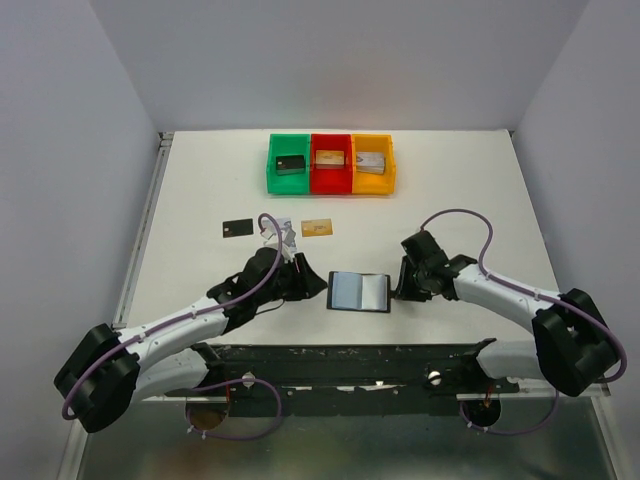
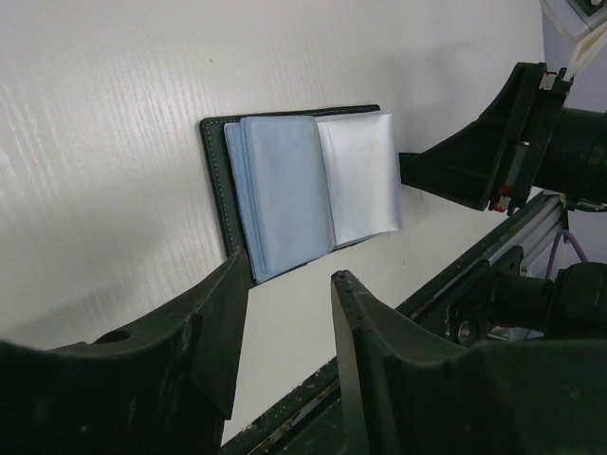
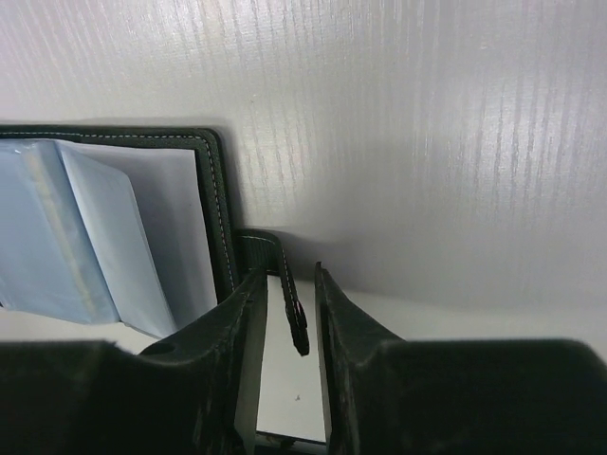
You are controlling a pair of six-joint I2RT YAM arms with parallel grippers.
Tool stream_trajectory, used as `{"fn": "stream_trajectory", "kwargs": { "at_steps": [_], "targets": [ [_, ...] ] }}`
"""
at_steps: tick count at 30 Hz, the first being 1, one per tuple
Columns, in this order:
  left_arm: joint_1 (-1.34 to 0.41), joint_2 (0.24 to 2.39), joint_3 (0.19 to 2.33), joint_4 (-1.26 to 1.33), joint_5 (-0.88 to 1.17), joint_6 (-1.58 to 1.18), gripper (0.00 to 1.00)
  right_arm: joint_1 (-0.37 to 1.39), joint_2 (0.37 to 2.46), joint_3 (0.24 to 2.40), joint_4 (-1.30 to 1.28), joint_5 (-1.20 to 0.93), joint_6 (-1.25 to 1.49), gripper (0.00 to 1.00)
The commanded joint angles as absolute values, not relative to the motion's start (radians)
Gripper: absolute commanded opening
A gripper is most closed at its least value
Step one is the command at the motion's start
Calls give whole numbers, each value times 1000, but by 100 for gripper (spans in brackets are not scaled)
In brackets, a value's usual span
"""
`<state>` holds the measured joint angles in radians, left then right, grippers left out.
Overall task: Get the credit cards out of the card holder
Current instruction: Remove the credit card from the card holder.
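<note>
The card holder (image 1: pixel 360 291) lies open and flat on the table between my two grippers, its blue-grey sleeves (image 2: pixel 285 190) facing up. Its right half (image 2: pixel 360 175) looks pale silver; I cannot tell whether a card sits in it. A black credit card (image 1: pixel 237 228) and a tan-gold one (image 1: pixel 317 228) lie on the table behind my left arm. My left gripper (image 2: pixel 290 270) is open and empty, just left of the holder. My right gripper (image 3: pixel 288 270) is open at the holder's right edge (image 3: pixel 213 209), with the black closing strap (image 3: pixel 294 313) hanging between its fingers, a gap on each side.
Green (image 1: pixel 290 165), red (image 1: pixel 331 165) and yellow (image 1: pixel 372 165) bins stand in a row at the back, each with a block inside. A pale flat thing (image 1: pixel 283 230) lies half under the left arm's cable. The metal rail (image 1: pixel 350 362) runs along the near edge.
</note>
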<state>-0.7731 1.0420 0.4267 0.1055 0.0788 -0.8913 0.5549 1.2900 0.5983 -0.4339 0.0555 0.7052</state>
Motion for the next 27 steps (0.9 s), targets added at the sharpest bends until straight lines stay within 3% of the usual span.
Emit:
{"fn": "stream_trajectory", "kwargs": {
  "at_steps": [1, 10, 27],
  "targets": [
    [-781, 1057, 446, 132, 64, -894, 51, 540, 1315, 603, -394, 32, 677, 32],
    [-782, 1078, 460, 127, 63, -891, 51, 534, 1270, 641, -440, 6, 595, 1],
    [-805, 1353, 564, 247, 175, -884, 54, 535, 1164, 637, -451, -133, 460, 0]
  ]
}}
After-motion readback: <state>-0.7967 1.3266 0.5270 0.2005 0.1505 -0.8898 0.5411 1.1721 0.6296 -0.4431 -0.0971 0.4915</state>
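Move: The open card holder's strap lies right at the right fingertips, about 1 cm to the left and level in height; the holder's own middle is some 10 cm left and 1 cm below. From the left hand that middle is about 11 cm right, 1 cm back and 9 cm down. The gold card lies about 17 cm ahead of the left hand, and a silver card equally far ahead and 11 cm left, both some 10 cm below. Close the right gripper fully to pinch the holder's strap, then raise it about 4 cm, drifting some 2 cm left and turning roughly 15 degrees counter-clockwise. As it lifts, bring the left gripper, still about half open, right and down towards the holder's left part, about 3 cm each way, stopping short of any touch. ##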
